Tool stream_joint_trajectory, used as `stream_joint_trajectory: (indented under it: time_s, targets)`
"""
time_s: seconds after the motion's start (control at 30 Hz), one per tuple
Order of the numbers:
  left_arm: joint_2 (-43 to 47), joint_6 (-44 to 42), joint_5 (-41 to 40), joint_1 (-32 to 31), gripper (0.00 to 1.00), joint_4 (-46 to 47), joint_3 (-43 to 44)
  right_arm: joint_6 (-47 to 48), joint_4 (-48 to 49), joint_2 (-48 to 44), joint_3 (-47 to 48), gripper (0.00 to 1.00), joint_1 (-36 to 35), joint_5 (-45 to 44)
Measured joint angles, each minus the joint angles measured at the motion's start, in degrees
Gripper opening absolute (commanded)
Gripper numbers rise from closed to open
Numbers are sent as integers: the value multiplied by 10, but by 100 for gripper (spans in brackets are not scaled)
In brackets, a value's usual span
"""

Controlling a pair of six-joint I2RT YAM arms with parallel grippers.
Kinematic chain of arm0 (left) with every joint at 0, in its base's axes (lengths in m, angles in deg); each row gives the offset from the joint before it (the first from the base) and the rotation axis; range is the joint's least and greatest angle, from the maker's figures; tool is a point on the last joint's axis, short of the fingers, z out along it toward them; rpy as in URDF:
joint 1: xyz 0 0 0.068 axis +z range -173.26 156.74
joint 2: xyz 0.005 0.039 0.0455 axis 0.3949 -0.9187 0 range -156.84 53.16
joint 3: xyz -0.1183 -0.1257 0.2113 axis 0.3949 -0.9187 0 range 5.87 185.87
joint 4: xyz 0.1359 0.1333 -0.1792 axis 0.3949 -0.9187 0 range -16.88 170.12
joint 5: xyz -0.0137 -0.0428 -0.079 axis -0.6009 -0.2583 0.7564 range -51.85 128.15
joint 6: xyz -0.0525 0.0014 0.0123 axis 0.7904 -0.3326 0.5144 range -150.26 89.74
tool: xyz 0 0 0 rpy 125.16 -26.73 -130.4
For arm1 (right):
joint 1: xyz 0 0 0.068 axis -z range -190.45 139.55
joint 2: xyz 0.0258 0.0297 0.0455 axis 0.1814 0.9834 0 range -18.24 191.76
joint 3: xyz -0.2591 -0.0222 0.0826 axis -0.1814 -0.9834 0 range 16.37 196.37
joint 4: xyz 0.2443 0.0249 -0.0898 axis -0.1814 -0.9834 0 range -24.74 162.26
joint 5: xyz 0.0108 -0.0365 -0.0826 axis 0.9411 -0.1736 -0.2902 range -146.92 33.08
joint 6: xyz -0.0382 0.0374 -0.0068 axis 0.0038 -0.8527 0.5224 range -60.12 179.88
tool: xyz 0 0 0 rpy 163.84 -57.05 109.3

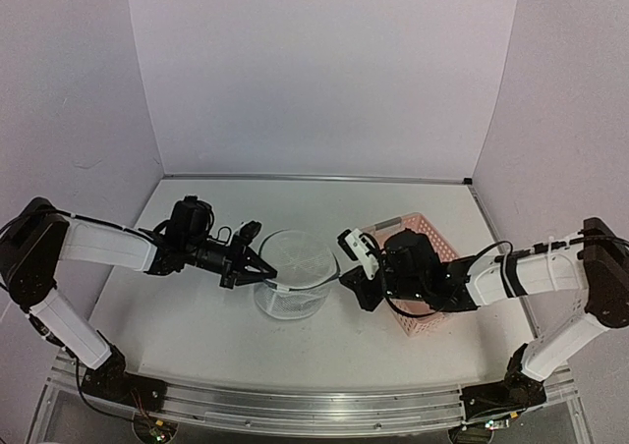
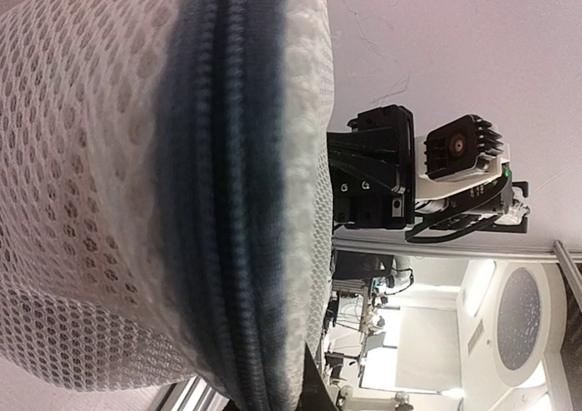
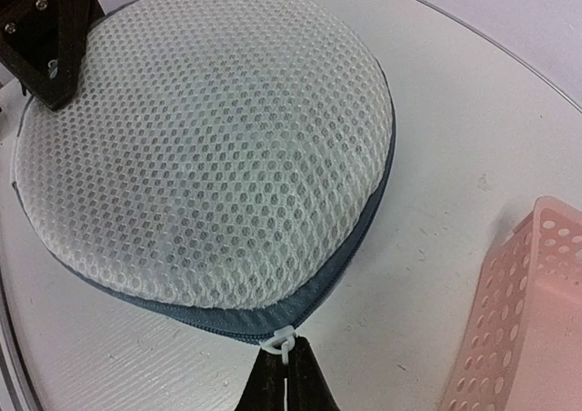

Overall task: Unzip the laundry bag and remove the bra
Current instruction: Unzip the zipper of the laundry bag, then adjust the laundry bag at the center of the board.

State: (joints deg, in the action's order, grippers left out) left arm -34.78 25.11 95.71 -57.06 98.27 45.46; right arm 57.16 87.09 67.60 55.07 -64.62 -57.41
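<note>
The laundry bag [image 1: 295, 285] stands mid-table, a white mesh pouch with a dark zipper rim [image 3: 359, 238]. My left gripper [image 1: 257, 267] is shut on the bag's left rim. In the left wrist view the mesh and zipper band [image 2: 227, 202] fill the left side, and one dark finger [image 2: 314, 395] shows at the bottom. My right gripper [image 3: 285, 384] is shut on the white zipper pull [image 3: 284, 343] at the bag's near edge, on the bag's right side [image 1: 346, 279] in the top view. The bra is hidden; only a dim grey shade shows through the mesh.
A pink perforated basket [image 1: 418, 220] sits just right of the bag, under my right arm, and its corner [image 3: 527, 320] lies close to the zipper pull. White walls close off the table at the back and both sides.
</note>
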Motion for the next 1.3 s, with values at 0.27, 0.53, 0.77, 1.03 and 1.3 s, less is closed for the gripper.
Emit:
stream_joint_trajectory:
  time_s: [0.27,0.53,0.77,1.03,1.3]
  targets:
    - [-22,-136,-19,-9,1,-190,112,-10,-4,-47,-36,0,-6,-22]
    - [-51,-199,-42,-7,39,-283,156,-49,-25,-89,-59,0,-60,-65]
    - [-60,-215,-89,8,64,-330,191,-89,-49,-89,-63,0,-78,-92]
    - [-28,-203,-135,26,80,-362,188,-144,-69,-51,-34,0,-96,-110]
    - [84,-164,-142,26,83,-359,135,-210,-67,13,38,0,-108,-109]
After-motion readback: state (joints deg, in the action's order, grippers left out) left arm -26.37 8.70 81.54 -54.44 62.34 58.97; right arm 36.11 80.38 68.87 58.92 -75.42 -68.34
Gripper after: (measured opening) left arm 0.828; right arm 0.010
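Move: The left hand still grips the laundry bag's zippered rim, with the bag's middle about 5 cm to its right and 4 cm below. The right hand already pinches the zipper pull; from it the bag's middle lies some 9 cm left, about 1 cm ahead and 3 cm lower. The pink basket stands roughly 16 cm to the right hand's right, 5 cm farther out and 8 cm lower. Left releases the rim, moving forward then left-up; right keeps the pull, drawing back about 4 cm, then left. ##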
